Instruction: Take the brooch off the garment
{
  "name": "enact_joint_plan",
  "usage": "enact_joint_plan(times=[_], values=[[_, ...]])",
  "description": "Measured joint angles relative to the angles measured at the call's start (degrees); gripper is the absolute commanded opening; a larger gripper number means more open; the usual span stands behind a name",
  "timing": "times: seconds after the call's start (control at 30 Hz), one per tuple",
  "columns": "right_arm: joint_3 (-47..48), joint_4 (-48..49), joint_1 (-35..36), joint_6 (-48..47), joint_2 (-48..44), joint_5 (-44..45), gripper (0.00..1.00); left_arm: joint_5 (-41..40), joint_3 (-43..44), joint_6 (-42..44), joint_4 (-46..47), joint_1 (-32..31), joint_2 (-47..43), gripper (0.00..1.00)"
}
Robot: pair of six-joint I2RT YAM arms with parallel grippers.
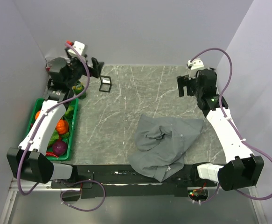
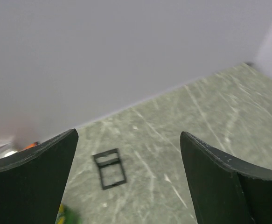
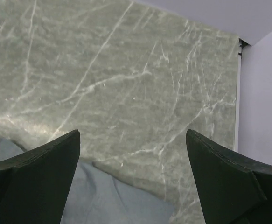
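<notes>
The garment (image 1: 166, 142), a grey shirt, lies crumpled on the marble table near the front, slightly right of centre. A tiny white button (image 1: 180, 136) shows on it. Its far edge also shows at the bottom of the right wrist view (image 3: 117, 200). The brooch is hidden. My left gripper (image 1: 98, 68) is open and empty, raised at the far left above a small black frame (image 1: 105, 84). My right gripper (image 1: 186, 86) is open and empty, raised at the far right, beyond the shirt.
A green bin (image 1: 38, 122) of toy fruit and vegetables stands along the left table edge. The black frame also shows in the left wrist view (image 2: 109, 168). Grey walls enclose the table on the left, far and right sides.
</notes>
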Motion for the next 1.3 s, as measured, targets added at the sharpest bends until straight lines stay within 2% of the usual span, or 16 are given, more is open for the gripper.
enact_joint_plan(times=[0.17,0.3,0.43,0.67,0.87,0.97,1.0,1.17,1.3], values=[[-6.8,-4.0,-1.7,-4.5,-3.5,-4.2,0.98,5.7,-0.2,2.6,-2.1,-6.2,3.7,0.99],[-11.1,-10.8,-10.2,-9.9,-5.8,-13.1,0.97,8.8,-0.2,6.4,-5.7,-12.7,10.1,0.96],[-9.6,-17.3,-17.2,-13.4,-4.1,-18.5,0.94,11.9,0.2,9.7,-9.4,-17.2,19.0,0.91],[-8.8,-26.3,-21.9,-18.0,4.0,-23.6,0.95,16.2,9.6,11.0,-14.0,-18.5,37.4,0.90],[-8.0,-30.9,-23.9,-20.3,11.8,-24.1,0.90,18.3,10.2,10.4,-14.2,-19.1,43.7,0.90],[-5.4,-33.8,-24.4,-21.0,18.2,-24.8,0.68,19.4,10.2,10.1,-14.1,-20.0,44.7,0.87],[-4.6,-34.6,-24.5,-21.2,19.9,-25.0,0.52,19.8,10.2,9.9,-14.0,-20.4,44.7,0.83],[0.6,-39.6,-24.3,-21.5,27.2,-28.7,0.11,21.3,9.7,8.9,-11.9,-22.2,45.2,0.75],[7.3,-42.8,-22.2,-20.0,31.0,-30.9,0.01,21.8,8.9,8.4,-12.4,-23.1,45.4,0.68]])
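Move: Below and behind the right hand lies the garment's far-right corner, some 12 cm back, 7 cm to its right and 22 cm down; the garment's middle is about 25 cm back and 8 cm left at table height. From the left hand, the garment's far-left corner lies roughly 25 cm right, 6 cm back and 36 cm down; the black frame is about 11 cm ahead and 6 cm right, the green bottle some 8 cm ahead and 8 cm left, both about 35 cm lower. Swooping down about 21 cm, back and somewhat right, the right hand tips its fingers steeply down, shuts them on the garment's far-right corner, then draws it a little forward and left, rising slightly. The left hand drops some 35 cm and sweeps right to the far-left corner, tipping down, turning clockwise and starting to close. ##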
